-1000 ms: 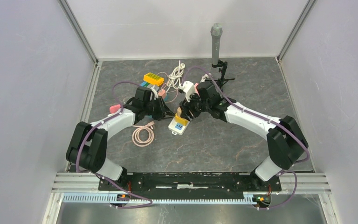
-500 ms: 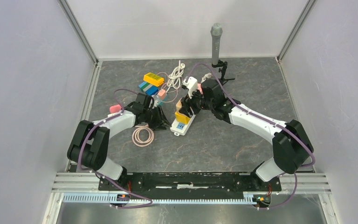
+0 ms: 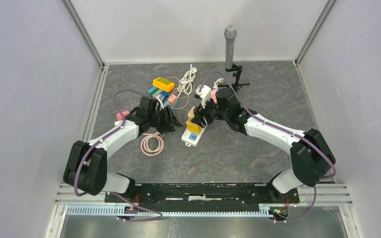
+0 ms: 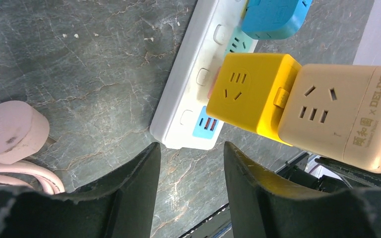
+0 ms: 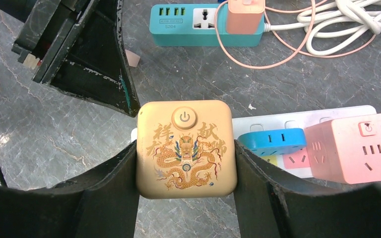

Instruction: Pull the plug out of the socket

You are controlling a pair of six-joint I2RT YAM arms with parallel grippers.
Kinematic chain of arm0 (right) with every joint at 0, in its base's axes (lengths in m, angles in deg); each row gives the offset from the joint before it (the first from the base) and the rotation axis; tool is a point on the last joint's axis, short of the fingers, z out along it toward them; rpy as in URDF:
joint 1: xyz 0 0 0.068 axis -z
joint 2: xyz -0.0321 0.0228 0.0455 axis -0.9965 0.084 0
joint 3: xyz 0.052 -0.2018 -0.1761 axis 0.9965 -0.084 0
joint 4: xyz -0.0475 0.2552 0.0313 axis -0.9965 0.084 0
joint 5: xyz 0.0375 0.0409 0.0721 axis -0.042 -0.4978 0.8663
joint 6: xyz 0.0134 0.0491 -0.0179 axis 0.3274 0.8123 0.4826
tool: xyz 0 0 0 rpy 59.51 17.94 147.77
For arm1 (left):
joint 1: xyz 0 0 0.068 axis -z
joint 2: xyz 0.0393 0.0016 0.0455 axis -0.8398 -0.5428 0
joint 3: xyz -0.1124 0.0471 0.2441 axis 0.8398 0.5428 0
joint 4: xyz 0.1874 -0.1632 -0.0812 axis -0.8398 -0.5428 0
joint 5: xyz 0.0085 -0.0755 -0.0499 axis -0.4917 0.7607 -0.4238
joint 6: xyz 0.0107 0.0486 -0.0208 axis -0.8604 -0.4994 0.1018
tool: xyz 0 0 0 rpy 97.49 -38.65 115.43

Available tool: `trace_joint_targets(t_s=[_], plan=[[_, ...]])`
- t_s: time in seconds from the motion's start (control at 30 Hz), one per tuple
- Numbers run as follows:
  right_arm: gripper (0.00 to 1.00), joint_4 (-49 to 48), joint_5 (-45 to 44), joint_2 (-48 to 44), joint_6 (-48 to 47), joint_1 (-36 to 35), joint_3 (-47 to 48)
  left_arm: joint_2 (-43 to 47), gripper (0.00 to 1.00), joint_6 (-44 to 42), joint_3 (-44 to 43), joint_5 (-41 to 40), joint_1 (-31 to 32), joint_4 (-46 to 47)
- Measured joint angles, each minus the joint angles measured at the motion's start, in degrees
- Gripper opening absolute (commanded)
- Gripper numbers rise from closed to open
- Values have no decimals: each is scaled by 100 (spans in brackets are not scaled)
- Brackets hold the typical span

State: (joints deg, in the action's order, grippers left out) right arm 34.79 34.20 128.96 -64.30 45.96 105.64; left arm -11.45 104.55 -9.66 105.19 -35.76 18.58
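Observation:
A white power strip (image 3: 192, 135) (image 4: 188, 84) with a blue USB end lies on the grey table. A yellow cube adapter (image 3: 194, 125) (image 4: 250, 94) is plugged into it. A beige cube plug (image 3: 190, 115) (image 4: 347, 116) (image 5: 186, 163) with a dragon print is joined to the yellow cube. My right gripper (image 3: 197, 116) (image 5: 184, 148) is shut on the beige plug, one finger on each side. My left gripper (image 3: 174, 120) (image 4: 191, 148) stands open just off the strip's USB end, with nothing between its fingers.
A blue cube (image 5: 273, 141) and a pink cube (image 5: 357, 146) also sit in the strip. Behind lie a teal strip (image 5: 198, 25) with a peach adapter, white cable (image 3: 186, 82) and a yellow block (image 3: 162, 84). A microphone (image 3: 229, 44) stands at the back. A pink cable coil (image 3: 152, 145) lies left.
My left gripper has opened and its arm has shifted a little to the left. The right gripper has kept its hold on the beige plug, drifting slightly.

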Motion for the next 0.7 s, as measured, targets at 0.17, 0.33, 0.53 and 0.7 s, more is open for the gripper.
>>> trace_joint_targets(t_s=[0.17,0.33,0.53,0.7], plan=[[0,-105,-2,-79,-7,0,-118,-55,58,2,0,98,0,59],[0,-227,-9,-153,9,2,-247,-55,59,2,2,101,0,66],[0,-372,-7,-302,31,2,-446,52,68,0,39,98,0,66],[0,-372,92,-452,260,57,-505,297,100,-39,76,90,0,66]])
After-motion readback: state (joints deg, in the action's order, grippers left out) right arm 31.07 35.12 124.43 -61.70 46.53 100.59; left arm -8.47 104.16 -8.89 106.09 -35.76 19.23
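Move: The yellow plug, hanging beneath the beige plug in the right fingers, is about 6 cm to the left hand's right, 1 cm ahead and nearly level in height. From the right hand the yellow plug sits some 4 cm back, straight on sideways, and 5 cm down. Counted from the left hand, the white power strip's middle lies about 6 cm ahead, 10 cm right and 8 cm below; the pink coiled cord is roughly 6 cm back, 10 cm left and 9 cm below. Back and to its right the right hand eases, about 1 cm each way, rising slightly at the end, with its grip still closed on the beige plug and the yellow plug hanging from it. The left hand stays beside the yellow plug, then late on rises some 1.5 cm while its fingers open much wider, empty. ##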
